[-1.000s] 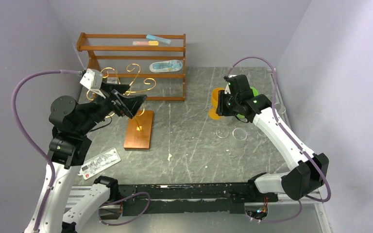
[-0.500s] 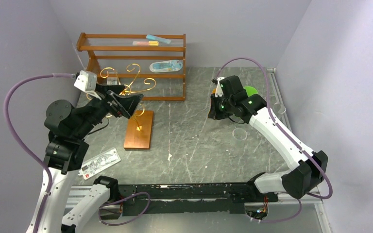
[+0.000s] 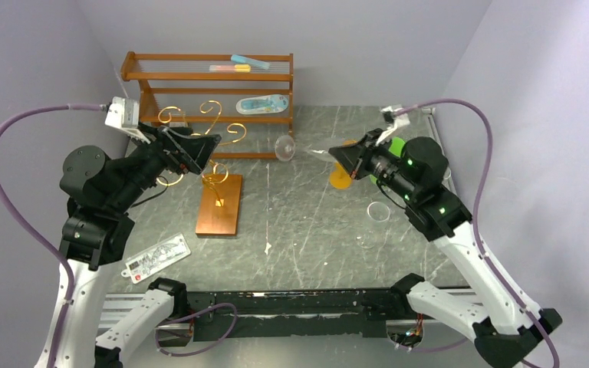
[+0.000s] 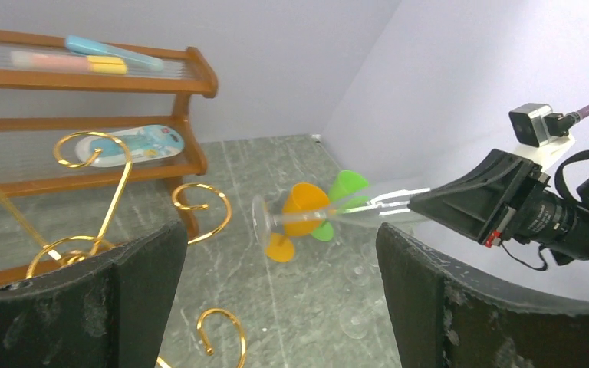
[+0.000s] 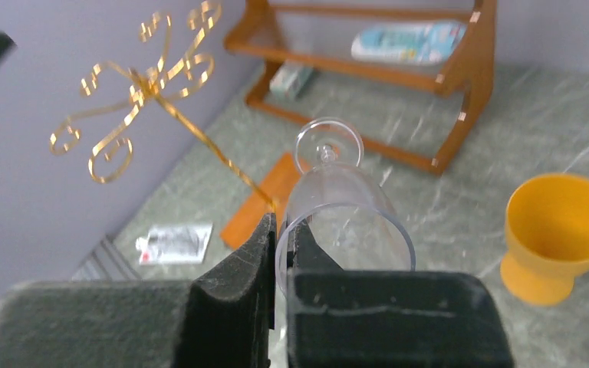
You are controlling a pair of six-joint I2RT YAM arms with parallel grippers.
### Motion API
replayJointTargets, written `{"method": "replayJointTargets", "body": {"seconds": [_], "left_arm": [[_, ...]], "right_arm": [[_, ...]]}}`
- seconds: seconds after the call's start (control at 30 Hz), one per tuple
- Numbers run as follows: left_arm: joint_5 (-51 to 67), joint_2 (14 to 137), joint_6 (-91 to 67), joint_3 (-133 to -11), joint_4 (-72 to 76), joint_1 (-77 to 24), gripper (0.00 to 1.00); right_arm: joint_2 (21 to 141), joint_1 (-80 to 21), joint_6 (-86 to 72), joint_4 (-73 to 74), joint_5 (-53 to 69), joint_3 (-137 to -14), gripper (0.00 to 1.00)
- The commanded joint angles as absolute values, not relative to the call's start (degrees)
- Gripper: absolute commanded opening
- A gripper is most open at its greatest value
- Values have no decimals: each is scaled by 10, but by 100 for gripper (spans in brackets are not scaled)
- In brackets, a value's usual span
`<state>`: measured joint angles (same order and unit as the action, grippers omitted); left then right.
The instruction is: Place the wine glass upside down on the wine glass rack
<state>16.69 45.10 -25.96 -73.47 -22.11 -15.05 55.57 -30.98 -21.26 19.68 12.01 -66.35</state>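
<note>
The clear wine glass (image 3: 301, 150) hangs in the air on its side, foot pointing left toward the wine glass rack. My right gripper (image 3: 343, 156) is shut on the glass's bowl rim (image 5: 345, 207), one finger inside and one outside. The wine glass rack (image 3: 213, 130) is gold wire scrolls on a post over a copper-brown base (image 3: 218, 205); the scrolls (image 5: 142, 92) also show in the right wrist view. My left gripper (image 3: 203, 153) stands wide open beside the scrolls with nothing in it. Through its jaws I see the glass (image 4: 276, 222) coming from the right.
A brown wooden shelf (image 3: 211, 100) with small packets stands behind the rack. An orange cup (image 3: 340, 175) and a green cup (image 3: 395, 146) sit under and behind the right gripper. A clear glass (image 3: 378, 211) stands on the marble table. A white packet (image 3: 157, 258) lies front left.
The right gripper shut on the wine glass, lifted it off the table and swung it sideways, foot toward the rack. The left arm drew slightly back and up, still open.
</note>
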Motion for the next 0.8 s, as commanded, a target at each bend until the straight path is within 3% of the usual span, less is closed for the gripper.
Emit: {"method": "replayJointTargets", "body": {"seconds": [0.0, 0.3, 0.77], "left_arm": [[253, 481, -308, -764, -173, -148, 97], [375, 568, -472, -747, 37, -150, 97], [180, 689, -555, -726, 179, -362, 94]], "right_arm": [[499, -311, -256, -23, 12, -595, 0], [464, -311, -321, -263, 12, -501, 0], [426, -311, -435, -402, 24, -442, 0]]}}
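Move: For my empty left hand, the wine glass, already held at the rim in my right fingers, lies about 21 cm to the right, 9 cm ahead and 8 cm lower. The orange goblet stands some 29 cm right of my left hand and 16 cm ahead, well below. From my right hand the wine glass rack is roughly 32 cm left, 6 cm ahead and 17 cm lower; the orange goblet is about 13 cm ahead and 3 cm right. I keep the glass's rim pinched and go on lifting it with my right hand, about 11 cm, easing a little right while the wrist rolls and tips up by some 45 degrees to swing the foot upward. Meanwhile my left hand sweeps right towards the glass, turning clockwise and rolling its left side down, fingers wide open. ##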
